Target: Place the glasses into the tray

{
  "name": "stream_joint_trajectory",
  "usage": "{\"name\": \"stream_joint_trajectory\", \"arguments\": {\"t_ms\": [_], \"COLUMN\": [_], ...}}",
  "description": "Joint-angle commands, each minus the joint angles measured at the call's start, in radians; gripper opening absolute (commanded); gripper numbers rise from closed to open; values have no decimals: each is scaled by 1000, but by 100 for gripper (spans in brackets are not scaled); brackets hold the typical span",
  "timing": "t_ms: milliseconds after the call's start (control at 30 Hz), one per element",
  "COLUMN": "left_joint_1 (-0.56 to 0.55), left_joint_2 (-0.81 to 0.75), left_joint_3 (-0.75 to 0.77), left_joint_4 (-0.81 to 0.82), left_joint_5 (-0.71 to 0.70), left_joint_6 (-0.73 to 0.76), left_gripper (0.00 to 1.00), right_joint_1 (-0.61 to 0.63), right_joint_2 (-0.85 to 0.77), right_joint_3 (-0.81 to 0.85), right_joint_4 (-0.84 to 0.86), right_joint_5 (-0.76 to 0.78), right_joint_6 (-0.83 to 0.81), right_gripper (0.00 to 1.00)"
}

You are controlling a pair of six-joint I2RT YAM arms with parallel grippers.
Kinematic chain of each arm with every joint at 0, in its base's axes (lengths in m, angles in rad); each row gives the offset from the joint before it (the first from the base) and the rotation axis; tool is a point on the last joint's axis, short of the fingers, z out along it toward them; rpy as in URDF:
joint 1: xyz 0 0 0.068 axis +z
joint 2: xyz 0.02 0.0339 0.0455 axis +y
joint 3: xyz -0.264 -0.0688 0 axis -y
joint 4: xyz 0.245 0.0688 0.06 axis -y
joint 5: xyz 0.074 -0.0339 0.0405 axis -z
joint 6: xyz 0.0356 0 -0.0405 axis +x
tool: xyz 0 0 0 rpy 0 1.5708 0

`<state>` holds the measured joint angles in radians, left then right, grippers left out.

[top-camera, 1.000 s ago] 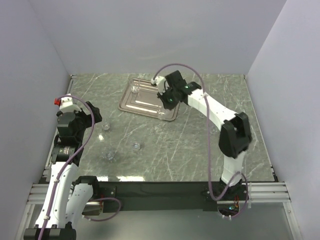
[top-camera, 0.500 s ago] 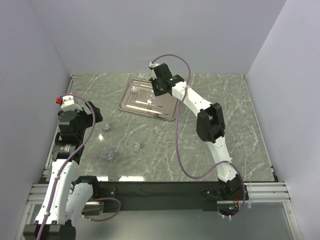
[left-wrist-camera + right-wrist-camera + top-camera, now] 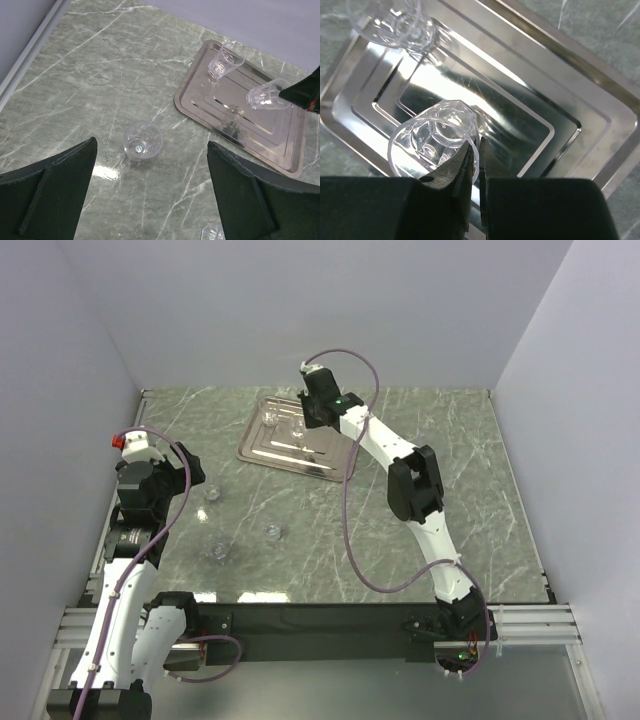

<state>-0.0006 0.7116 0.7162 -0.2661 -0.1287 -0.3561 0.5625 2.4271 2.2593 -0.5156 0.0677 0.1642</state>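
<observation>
The silver tray [image 3: 262, 452] lies at the back of the table. One glass [image 3: 271, 420] stands upright in its far left corner. My right gripper [image 3: 305, 426] hovers over the tray's middle, shut on the rim of a second glass [image 3: 430, 140], which is tilted on its side just above the tray panel [image 3: 535, 120]. One finger is inside the rim and one outside. My left gripper [image 3: 151, 144] is open above the table, with a loose glass [image 3: 142, 141] below and between its fingers, not touching them. Two more glasses [image 3: 271, 531] [image 3: 220, 549] stand on the marble.
Grey walls close in the table on three sides. A raised metal edge [image 3: 30, 50] runs along the left side. The right arm's cable [image 3: 350, 530] loops over the middle of the table. A black strip borders the near edge.
The right arm has swung left and farther back over the tray, carrying its glass to beside the upright one. The left arm shifted only slightly.
</observation>
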Motion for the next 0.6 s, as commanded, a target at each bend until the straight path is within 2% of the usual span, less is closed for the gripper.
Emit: {"name": "stream_joint_trajectory", "arguments": {"t_ms": [0,167,267,300,400,567], "left_joint_1": [-1,-1,-1,-1,-1,-1], "left_joint_2": [-3,-3,0,0,6,11], "left_joint_3": [3,2,2,3,2,0], "left_joint_4": [39,39,39,39,39,39], "left_joint_5": [4,3,3,3,4,6], "left_joint_6": [14,16,14,14,14,9], "left_gripper": [97,97,97,97,97,97], "right_joint_1": [-4,-4,-3,-3,-4,-7], "right_joint_2": [15,26,24,15,-9,-112], "right_joint_3": [36,32,31,29,14,-30], "right_joint_4": [45,45,42,43,48,45], "right_joint_5": [30,29,26,21,7,1], "right_joint_6": [9,8,1,-9,-28,-83], "right_gripper": [11,15,26,37,55,64]}}
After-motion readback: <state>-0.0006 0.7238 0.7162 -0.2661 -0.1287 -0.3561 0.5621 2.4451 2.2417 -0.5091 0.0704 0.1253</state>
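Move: The glass is already pinched at its rim by the right fingers, tilted over the tray. The spot near the tray's middle where it is to stand lies about 2 cm ahead and 2 cm left of the right hand, the standing glass's middle some 6 cm lower. The first glass on the tray stands some 9 cm ahead and 9 cm left; a table glass, about 15 cm back and 22 cm left. From the left hand, the spot is about 25 cm ahead, 29 cm right, 19 cm lower. The tilted glass goes down onto the middle of the tray as the right hand sinks about 2 cm, nearly straight down. The hand then stays at that height with hardly any turn while its fingers open to over half their range and let go of the rim. ##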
